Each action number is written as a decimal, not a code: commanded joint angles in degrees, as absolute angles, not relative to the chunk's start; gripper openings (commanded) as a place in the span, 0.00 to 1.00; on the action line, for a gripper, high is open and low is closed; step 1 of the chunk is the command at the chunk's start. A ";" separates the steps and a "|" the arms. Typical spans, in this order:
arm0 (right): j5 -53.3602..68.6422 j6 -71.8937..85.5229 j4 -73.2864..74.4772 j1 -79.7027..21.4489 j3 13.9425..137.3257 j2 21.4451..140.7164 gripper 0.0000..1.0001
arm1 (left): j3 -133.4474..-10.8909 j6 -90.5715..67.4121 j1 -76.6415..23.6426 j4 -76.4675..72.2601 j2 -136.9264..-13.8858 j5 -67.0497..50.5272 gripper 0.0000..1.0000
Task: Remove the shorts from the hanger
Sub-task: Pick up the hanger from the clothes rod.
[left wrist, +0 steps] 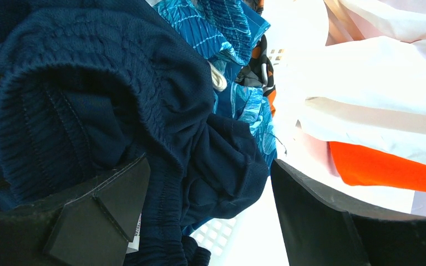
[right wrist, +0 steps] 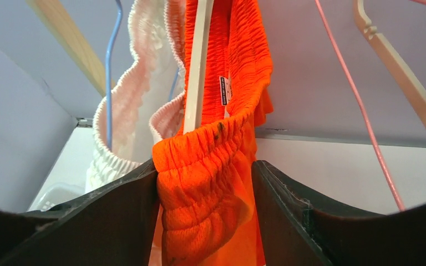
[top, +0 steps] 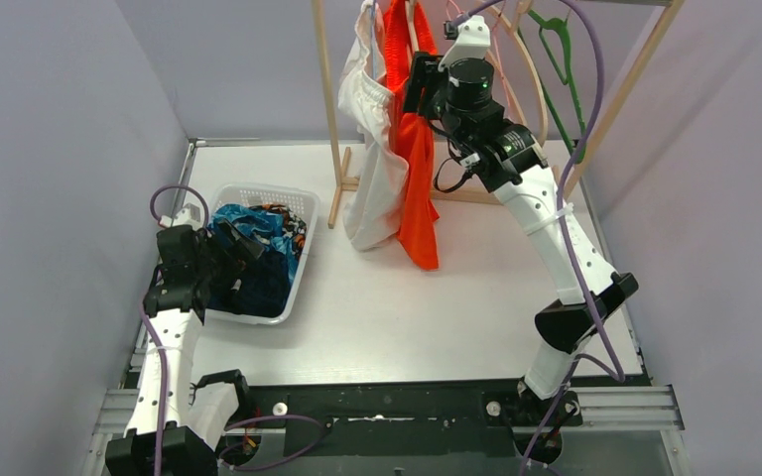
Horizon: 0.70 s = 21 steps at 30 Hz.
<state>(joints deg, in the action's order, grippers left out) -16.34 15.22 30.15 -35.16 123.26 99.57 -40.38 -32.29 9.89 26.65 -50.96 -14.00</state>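
Note:
The bright orange shorts [top: 419, 188] hang from a cream hanger [right wrist: 197, 66] on the rack, and the white shorts [top: 372, 178] hang just left of them. My right gripper [top: 417, 84] is raised to the rack. It is open, its jaws on either side of the orange waistband [right wrist: 211, 183]; the fabric touches the left finger. My left gripper [top: 238, 248] is open over the white basket [top: 258, 193]. The basket holds the navy shorts [left wrist: 116, 83], teal-blue shorts [left wrist: 222, 22] and camouflage shorts [left wrist: 263, 66]. Navy fabric lies against my left gripper's left finger [left wrist: 105, 205].
The wooden rack [top: 327, 99] stands at the back of the table. Empty hangers hang on its right part: green [top: 561, 45], pink [right wrist: 355, 94] and cream [right wrist: 405, 72]. A blue hanger [right wrist: 110, 72] carries the white shorts [right wrist: 127, 105]. Lilac walls close both sides.

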 commanded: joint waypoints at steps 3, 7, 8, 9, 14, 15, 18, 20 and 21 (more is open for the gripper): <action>-10.11 14.24 31.22 -33.80 126.44 101.19 0.56 | -40.48 -31.40 9.84 22.95 -49.75 -15.18 0.80; -13.42 13.54 31.13 -33.60 126.56 101.34 0.45 | -40.44 -31.38 9.84 22.85 -49.78 -15.29 0.80; -15.60 12.91 30.94 -33.84 126.56 101.22 0.36 | -40.43 -31.31 9.84 22.86 -49.83 -15.29 0.80; -19.03 11.56 30.03 -34.48 125.96 100.94 0.29 | -40.39 -31.25 9.84 22.79 -49.87 -15.37 0.80; -30.57 -0.12 17.15 -39.69 119.12 97.79 0.08 | -40.34 -31.15 9.93 22.68 -50.00 -15.64 0.80; -32.14 -1.03 15.78 -40.06 118.83 97.54 0.05 | -40.31 -31.07 9.93 22.72 -50.01 -15.64 0.80; -39.68 -6.72 7.48 -41.98 116.33 95.68 0.00 | -40.26 -31.04 9.96 22.55 -50.10 -16.10 0.80; -41.64 -12.95 -4.17 -43.04 108.87 93.07 0.00 | -40.09 -31.03 9.93 22.31 -50.06 -16.42 0.80; -41.20 -13.52 -6.42 -43.00 107.00 92.24 0.00 | -40.08 -31.05 9.99 22.25 -50.06 -16.51 0.80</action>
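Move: The near corner of the orange shorts' waistband, with the wooden hanger's arm running down into it, lies roughly 2 cm ahead of the right hand and 2 cm below, between its open fingers. The white shorts' waistband is some 9 cm to the hand's left and 5 cm ahead; the pink hanger hangs about 10 cm to its right and 6 cm ahead. From the left hand the orange waistband corner is roughly 35 cm right, 18 cm ahead and 28 cm higher. Down by about 2 cm and forward by 1, the right hand settles around the near corner of the orange waistband, and the half-open fingers close to pinch the bunched cloth just below its upper edge. Then, staying in place, the wrist rolls left side down by about 15 degrees while tipping up a little and turning slightly clockwise. ##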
